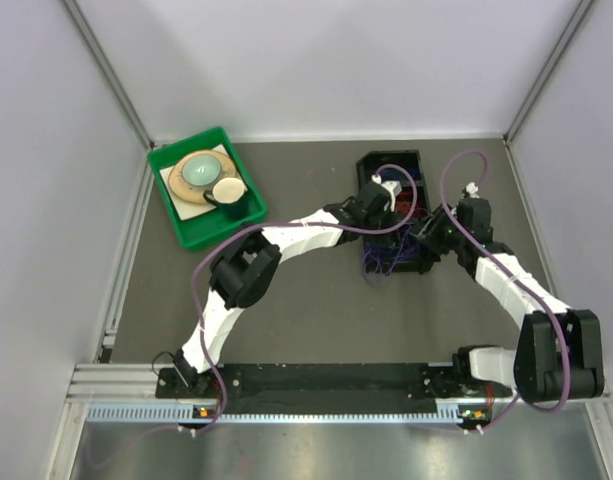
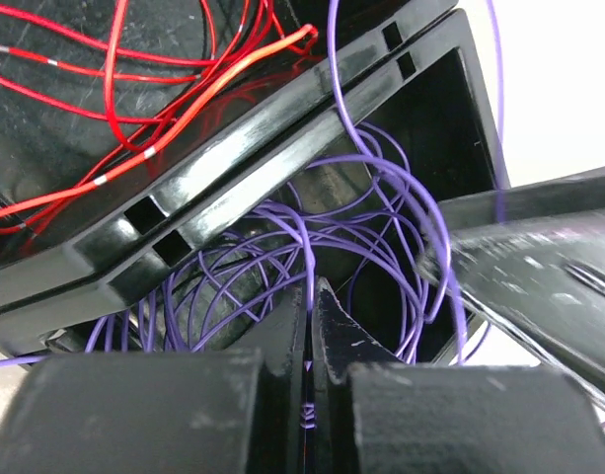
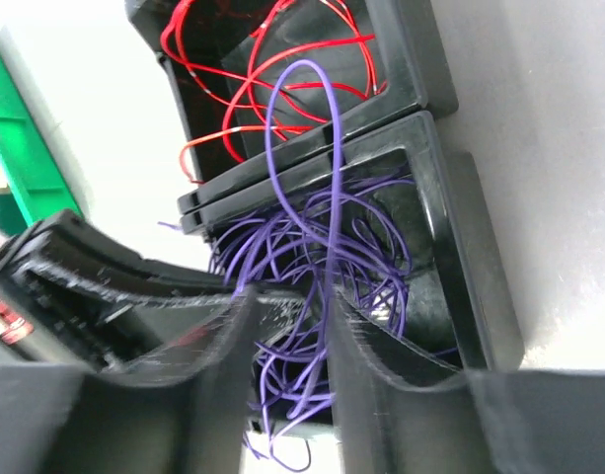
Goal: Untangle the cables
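Observation:
Three black bins stand side by side. The far bin (image 1: 369, 166) holds blue cables, the middle one red cables (image 2: 110, 89), and the near bin (image 3: 470, 257) holds a loose heap of purple cables (image 3: 282, 247). My left gripper (image 2: 310, 291) hangs just over the purple heap, shut on one purple cable (image 2: 334, 89) that runs up out of its jaws and bends back into the heap. One purple loop (image 3: 272, 118) arches over the red cables (image 3: 253, 79). My right gripper (image 3: 287, 306) is over the same bin, its fingers (image 3: 356, 341) apart, with purple strands passing loosely between them.
A green tray (image 1: 191, 228) with a plate, a bowl and a cup sits at the back left. The two arms meet over the bins, left gripper (image 1: 378, 205) beside right gripper (image 1: 426, 232). Grey walls close in the left, right and far sides.

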`<control>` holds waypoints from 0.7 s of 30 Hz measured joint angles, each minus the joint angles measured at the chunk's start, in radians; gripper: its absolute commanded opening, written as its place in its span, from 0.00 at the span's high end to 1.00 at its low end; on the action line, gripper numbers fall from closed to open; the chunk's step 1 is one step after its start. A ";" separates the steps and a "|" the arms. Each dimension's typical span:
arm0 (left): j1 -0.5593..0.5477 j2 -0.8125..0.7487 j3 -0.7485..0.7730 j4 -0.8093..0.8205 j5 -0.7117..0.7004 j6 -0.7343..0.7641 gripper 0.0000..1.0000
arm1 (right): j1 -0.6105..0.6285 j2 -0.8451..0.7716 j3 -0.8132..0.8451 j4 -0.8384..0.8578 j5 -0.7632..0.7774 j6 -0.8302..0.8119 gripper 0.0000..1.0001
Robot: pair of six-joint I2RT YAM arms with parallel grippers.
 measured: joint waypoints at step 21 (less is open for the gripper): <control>-0.013 -0.210 -0.014 -0.085 -0.133 0.108 0.37 | 0.002 -0.203 0.048 -0.209 0.072 -0.129 0.33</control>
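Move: The purple cable pile is heaped in the black bin's near compartment, its middle about 2 cm back from the left hand, sideways level and 3 cm below; its fingertips are shut on one strand. From the right hand, the pile's middle is some 5 cm to the left, 1 cm back and 6 cm below. The red cable lies one compartment farther out, about 8 cm ahead of the left hand, sideways level and 3 cm below. The purple strand tucked down into the near compartment is let go: the left fingers open to over half while the hand stays nearly still, then it climbs clear of the pile by about 9 cm, easing slightly left and tilting some 10 degrees. The right hand, already partly open, spreads its fingers further and backs off upward, some 4 cm up with a little back and right, away from the pile. ##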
